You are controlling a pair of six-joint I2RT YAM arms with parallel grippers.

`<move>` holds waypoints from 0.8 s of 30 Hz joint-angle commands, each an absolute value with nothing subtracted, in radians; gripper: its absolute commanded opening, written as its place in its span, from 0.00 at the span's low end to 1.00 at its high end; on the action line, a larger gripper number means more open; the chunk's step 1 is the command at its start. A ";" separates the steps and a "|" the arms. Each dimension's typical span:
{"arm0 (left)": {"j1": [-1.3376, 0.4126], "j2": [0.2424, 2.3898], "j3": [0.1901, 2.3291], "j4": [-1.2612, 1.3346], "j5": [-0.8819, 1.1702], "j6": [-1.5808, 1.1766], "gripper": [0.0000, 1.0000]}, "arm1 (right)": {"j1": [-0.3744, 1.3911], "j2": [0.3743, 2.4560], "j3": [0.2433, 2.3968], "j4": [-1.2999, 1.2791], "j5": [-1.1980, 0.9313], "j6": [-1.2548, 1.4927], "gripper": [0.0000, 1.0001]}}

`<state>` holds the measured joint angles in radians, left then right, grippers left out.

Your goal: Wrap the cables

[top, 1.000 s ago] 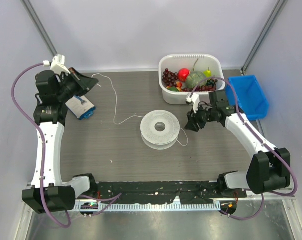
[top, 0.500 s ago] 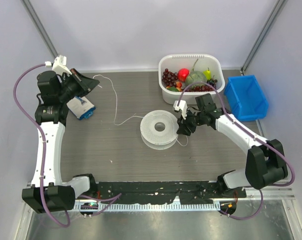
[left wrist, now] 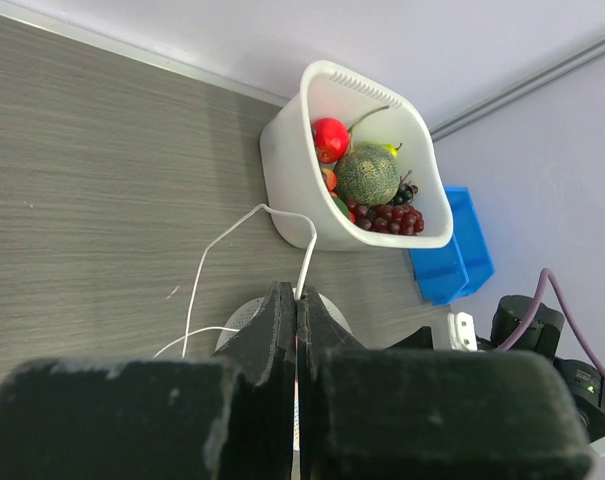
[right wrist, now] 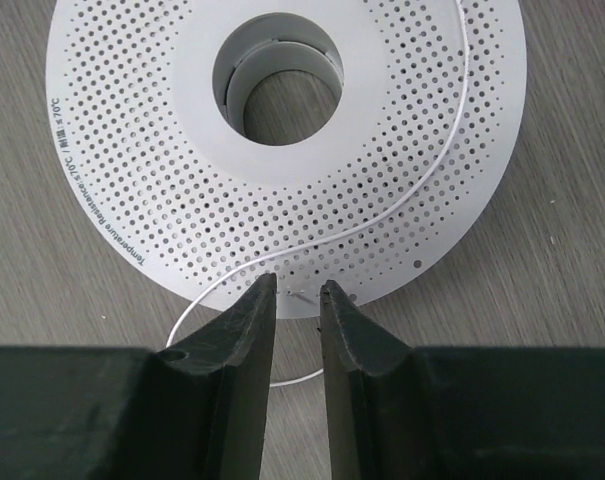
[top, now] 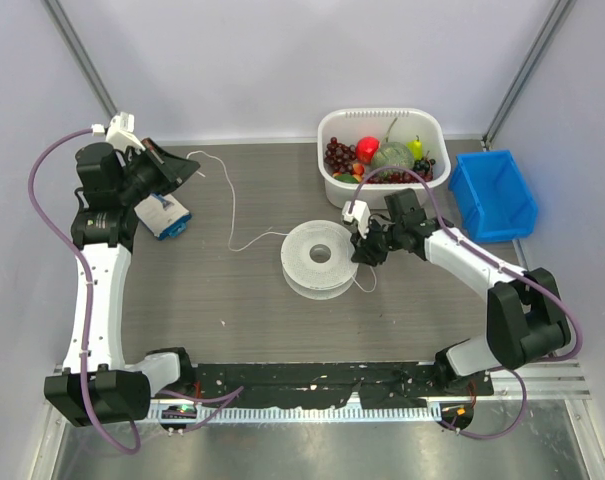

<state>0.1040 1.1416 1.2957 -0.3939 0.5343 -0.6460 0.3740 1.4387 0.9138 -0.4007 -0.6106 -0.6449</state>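
The cable [top: 231,210] is a thin white cord running from my left gripper [top: 189,164] down the table to the white perforated spool [top: 304,264]. In the left wrist view the left gripper [left wrist: 298,292] is shut on the cable [left wrist: 309,250], which leaves the fingertips and loops over the table. My right gripper [top: 360,252] sits at the spool's right edge. In the right wrist view the right gripper [right wrist: 297,285] hangs over the rim of the spool [right wrist: 132,150], jaws a narrow gap apart with the cable showing between them. The cable [right wrist: 402,205] crosses the spool's top just past the fingertips.
A white tub [top: 382,116] of fruit stands at the back right, also in the left wrist view as the tub [left wrist: 282,150]. A blue bin [top: 497,195] sits to its right. A blue and white packet [top: 162,215] lies under the left arm.
My right arm has swung left from beside the tub to the spool's right edge, and its jaws have narrowed. The left arm and the cable have barely moved.
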 commanded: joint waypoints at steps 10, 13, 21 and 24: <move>0.098 1.117 1.295 -0.419 0.500 -0.552 0.00 | 0.348 1.370 0.989 -0.423 -0.479 -0.532 0.01; 0.101 1.130 1.310 -0.501 0.447 -0.500 0.00 | 0.264 1.327 1.093 -0.449 -0.460 -0.417 0.01; 0.202 1.244 1.368 -0.718 0.298 -0.388 0.00 | 0.016 1.316 1.544 -0.526 -0.209 -0.247 0.01; 0.254 1.278 1.352 -0.765 0.239 -0.315 0.00 | -0.054 1.334 1.708 -0.505 -0.117 -0.222 0.01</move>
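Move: The cable's loose end lies almost between the right hand's part-open fingers, about 1 cm to the right and 1 cm below, beside the spool's right edge. From this hand, the spool's middle is some 8 cm left and 1 cm ahead, and the fruit basket 18 cm ahead and 6 cm right. The left hand, already holding the other end high up, has that loose end about 32 cm right, 4 cm back and 28 cm below, and the blue-and-white packet 9 cm left, 5 cm ahead and 35 cm below. The right fingers shut on the cable's loose end beside the spool and pinch it, sinking under 1 cm. Then the hand sweeps it up about 24 cm, rightward and forward, away from the spool, speeding up while the wrist turns some 50 degrees clockwise and the fingertips tilt up. The left hand keeps its pinch on the other end and swings down and left towards the packet. ##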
